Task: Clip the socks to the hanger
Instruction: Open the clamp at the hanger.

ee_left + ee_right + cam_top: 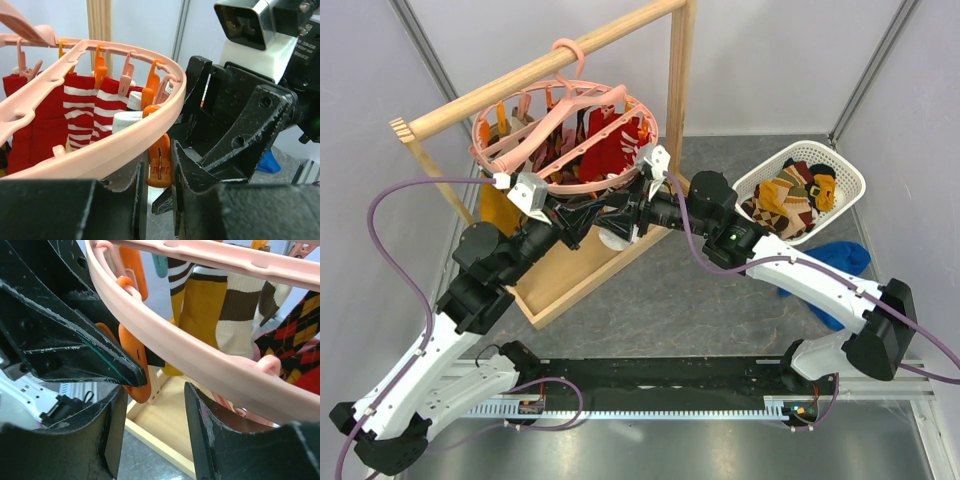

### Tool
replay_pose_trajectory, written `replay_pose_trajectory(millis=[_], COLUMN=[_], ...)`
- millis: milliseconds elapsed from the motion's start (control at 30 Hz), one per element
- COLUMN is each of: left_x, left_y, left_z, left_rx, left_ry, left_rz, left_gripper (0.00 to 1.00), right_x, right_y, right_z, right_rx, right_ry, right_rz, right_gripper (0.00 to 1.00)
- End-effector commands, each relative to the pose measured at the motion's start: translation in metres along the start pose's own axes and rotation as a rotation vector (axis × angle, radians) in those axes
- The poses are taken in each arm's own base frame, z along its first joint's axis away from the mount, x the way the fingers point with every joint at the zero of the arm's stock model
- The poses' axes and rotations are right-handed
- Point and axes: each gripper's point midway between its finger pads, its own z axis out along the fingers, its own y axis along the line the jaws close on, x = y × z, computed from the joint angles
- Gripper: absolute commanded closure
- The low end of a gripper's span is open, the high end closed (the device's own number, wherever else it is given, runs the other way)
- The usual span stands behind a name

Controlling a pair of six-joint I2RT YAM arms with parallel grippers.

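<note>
The salmon-pink hanger (478,140) hangs from the wooden rail, with several socks (605,150) clipped inside its ring. Red-and-white striped socks (80,115) show in the left wrist view; mustard-brown socks (210,305) and an argyle sock (295,345) show in the right wrist view. My left gripper (582,218) (159,185) is shut on an orange clip (160,162) hanging under the ring's near rim (100,150). My right gripper (625,213) (155,425) is open and empty just below the rim (200,355), beside the same clip (135,370). More socks (795,200) lie in a white basket.
The wooden rail (540,65) and its post stand at the back, and the frame's base (570,280) lies under both grippers. The white basket (850,175) sits at the right, with a blue cloth (835,265) on the table in front of it.
</note>
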Motion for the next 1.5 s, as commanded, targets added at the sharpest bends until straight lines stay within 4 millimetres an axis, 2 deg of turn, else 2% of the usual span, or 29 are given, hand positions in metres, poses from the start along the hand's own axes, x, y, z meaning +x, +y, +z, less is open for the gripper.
replay_pose_trajectory(millis=[0, 367, 467, 600, 667, 700, 800, 900, 933, 1033, 1100, 1167, 1200, 1267, 1300, 1400, 1467], left_x=[-0.004, 0.002, 0.005, 0.002, 0.002, 0.001, 0.002, -0.002, -0.006, -0.017, -0.019, -0.022, -0.023, -0.023, -0.027, -0.025, -0.028], left_y=[-0.031, -0.040, -0.042, -0.041, -0.040, -0.038, -0.033, -0.024, -0.022, -0.019, -0.014, -0.008, 0.000, 0.007, 0.014, 0.029, 0.033], left_z=[0.004, 0.005, 0.006, 0.001, -0.001, -0.002, -0.005, -0.009, -0.012, -0.019, -0.023, -0.028, -0.030, -0.035, -0.039, -0.047, -0.049], left_rx=[0.188, 0.240, 0.250, 0.238, 0.228, 0.215, 0.185, 0.125, 0.110, 0.075, 0.040, -0.005, -0.054, -0.107, -0.152, -0.251, -0.281], left_ry=[-0.031, -0.035, -0.028, -0.042, -0.045, -0.048, -0.051, -0.063, -0.075, -0.101, -0.094, -0.080, -0.083, -0.071, -0.086, -0.082, -0.084], left_rz=[0.068, 0.012, -0.003, -0.026, -0.034, -0.040, -0.050, -0.063, -0.070, -0.097, -0.119, -0.137, -0.156, -0.175, -0.197, -0.233, -0.243], left_gripper=[0.85, 0.85, 0.85, 0.85, 0.80, 0.79, 0.72, 0.58, 0.46, 0.29, 0.24, 0.23, 0.22, 0.22, 0.22, 0.22, 0.22], right_x=[-0.032, -0.039, -0.038, -0.039, -0.040, -0.040, -0.042, -0.040, -0.040, -0.038, -0.035, -0.030, -0.029, -0.020, -0.020, -0.009, -0.006], right_y=[0.009, 0.022, 0.023, 0.026, 0.027, 0.027, 0.029, 0.027, 0.027, 0.024, 0.017, 0.014, 0.005, 0.004, -0.004, -0.006, -0.015], right_z=[0.002, 0.006, 0.006, 0.007, 0.006, 0.005, 0.004, 0.004, 0.004, 0.005, 0.006, 0.007, 0.009, 0.010, 0.010, 0.010, 0.009], right_rx=[-0.077, -0.201, -0.217, -0.231, -0.235, -0.235, -0.238, -0.230, -0.229, -0.200, -0.148, -0.104, -0.042, 0.009, 0.065, 0.134, 0.208], right_ry=[-0.075, -0.119, -0.136, -0.143, -0.146, -0.146, -0.149, -0.146, -0.148, -0.150, -0.155, -0.150, -0.158, -0.143, -0.152, -0.144, -0.145], right_rz=[0.019, 0.083, 0.102, 0.119, 0.121, 0.120, 0.119, 0.126, 0.128, 0.145, 0.150, 0.151, 0.135, 0.131, 0.120, 0.116, 0.099], right_gripper=[0.45, 0.57, 0.63, 0.79, 0.85, 0.92, 1.00, 1.00, 1.00, 1.00, 1.00, 1.00, 1.00, 1.00, 1.00, 1.00, 1.00])
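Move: Between the left fingertips sits the orange clamp, its middle about 1 cm above that hand's point; from the right hand it lies some 2 cm back, 1 cm left and 1 cm up. From the left hand, the ring's near rim passes about 4 cm above and 1 cm ahead, a white sock hangs roughly 3 cm ahead, 4 cm right and 5 cm lower, and the red sock about 13 cm ahead, 4 cm right and 6 cm lower. Easing back and up about 2 cm while turning counter-clockwise some 15 degrees, the right hand closes on the orange clamp, then keeps its pinch as it goes forward, down and slightly left, mostly undoing the turn. The left hand holds the clamp nearly still, then opens wide and lets go, backing off about 3 cm and rising slightly before sinking and moving left away from it. ##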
